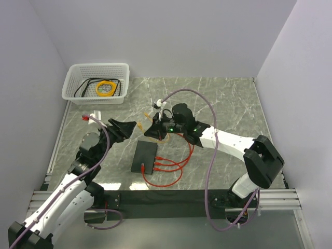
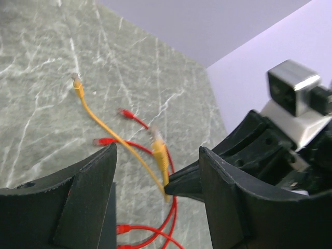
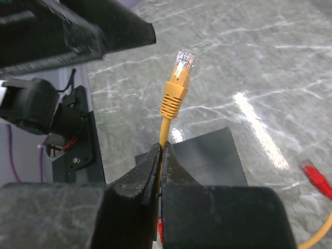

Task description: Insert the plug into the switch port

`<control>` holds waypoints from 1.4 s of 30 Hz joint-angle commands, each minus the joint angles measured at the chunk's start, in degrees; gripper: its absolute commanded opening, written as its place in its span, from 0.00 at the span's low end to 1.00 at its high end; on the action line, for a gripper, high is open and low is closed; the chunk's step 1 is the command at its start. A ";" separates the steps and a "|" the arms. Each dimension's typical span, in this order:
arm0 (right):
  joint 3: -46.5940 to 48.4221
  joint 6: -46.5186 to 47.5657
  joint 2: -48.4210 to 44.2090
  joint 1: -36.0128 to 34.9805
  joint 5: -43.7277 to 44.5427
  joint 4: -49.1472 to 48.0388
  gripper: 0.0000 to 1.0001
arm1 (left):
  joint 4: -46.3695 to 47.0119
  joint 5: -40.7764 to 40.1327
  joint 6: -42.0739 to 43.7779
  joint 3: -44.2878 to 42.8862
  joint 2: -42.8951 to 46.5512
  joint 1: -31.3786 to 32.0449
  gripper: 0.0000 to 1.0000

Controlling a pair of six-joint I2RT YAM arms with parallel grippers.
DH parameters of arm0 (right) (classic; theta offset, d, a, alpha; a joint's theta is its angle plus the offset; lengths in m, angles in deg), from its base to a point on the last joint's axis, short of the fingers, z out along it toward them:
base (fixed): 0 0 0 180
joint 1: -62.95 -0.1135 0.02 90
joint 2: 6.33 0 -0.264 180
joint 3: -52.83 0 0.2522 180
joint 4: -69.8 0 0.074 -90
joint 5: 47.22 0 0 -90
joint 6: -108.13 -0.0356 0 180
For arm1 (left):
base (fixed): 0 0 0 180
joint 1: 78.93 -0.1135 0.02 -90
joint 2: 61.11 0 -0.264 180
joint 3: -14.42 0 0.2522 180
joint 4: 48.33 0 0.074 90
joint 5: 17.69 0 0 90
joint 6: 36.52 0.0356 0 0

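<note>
The flat black switch (image 1: 144, 156) lies on the marble with red cords (image 1: 171, 165) entering its right edge; the port openings themselves do not show. Two loose red plugs (image 2: 122, 111) (image 2: 100, 141) lie on the table, and one red plug (image 3: 314, 174) shows at the right of the right wrist view. My right gripper (image 3: 161, 149) is shut on an orange-yellow cord just below its connector (image 3: 176, 93), holding it above the switch (image 3: 218, 153). My left gripper (image 2: 158, 150) is open, its fingertips just short of that yellow connector (image 2: 158, 151) without touching it.
A white mesh basket (image 1: 72, 85) stands at the back left with a yellow coil (image 1: 106, 88) and black cable inside. The yellow cord's far end (image 2: 78, 85) rests on the marble. White walls close in on both sides and the back.
</note>
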 commanded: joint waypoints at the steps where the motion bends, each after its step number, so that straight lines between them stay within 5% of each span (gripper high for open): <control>1: -0.67 0.21 -2.68 -0.34 -4.69 -6.01 0.00 | 4.47 0.77 -1.39 -1.35 2.74 -0.18 0.69; 12: -5.68 -4.89 -4.09 1.77 -18.40 -18.49 0.00 | 1.66 0.86 -3.06 -2.14 7.58 -0.18 0.66; 26: -4.80 -5.42 -2.77 1.77 -17.36 -17.71 0.00 | 6.66 6.13 -4.46 -0.12 1.00 -0.18 0.57; 32: -4.54 -5.59 -2.42 1.77 -16.92 -17.62 0.00 | 8.77 7.36 -5.52 0.59 -0.59 -0.18 0.47; 36: -4.72 -5.68 -2.33 1.77 -16.13 -17.71 0.00 | 8.51 8.07 -5.43 0.41 -0.94 -0.18 0.31; 42: -4.72 -5.95 -2.68 1.68 -14.46 -17.71 0.00 | 7.81 9.73 -5.52 0.67 -1.29 -0.18 0.26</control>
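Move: The yellow plug, on a cable pinched in the right fingers, sits about 4 cm left and 3 cm ahead of the right hand, a touch lower. From the left hand it lies some 3 cm right, 2 cm ahead and 4 cm below. The left fingertips are about 7 cm left, 1 cm ahead and 3 cm above the right hand. On the table roughly 21 cm below the left hand, the switch lies about 7 cm back and 3 cm right. Drawing back about 4 cm and rising nearly 3, the right hand keeps its pinch on the cable and turns counter-clockwise with its left side lifting, bringing the yellow plug up to the left fingers, then holds still. The left hand first rises about 4 cm and eases back, then sinks 2 cm and slides some 3 cm right as its wide-open fingers close most of the way around the plug's head; a firm touch can't be seen. ##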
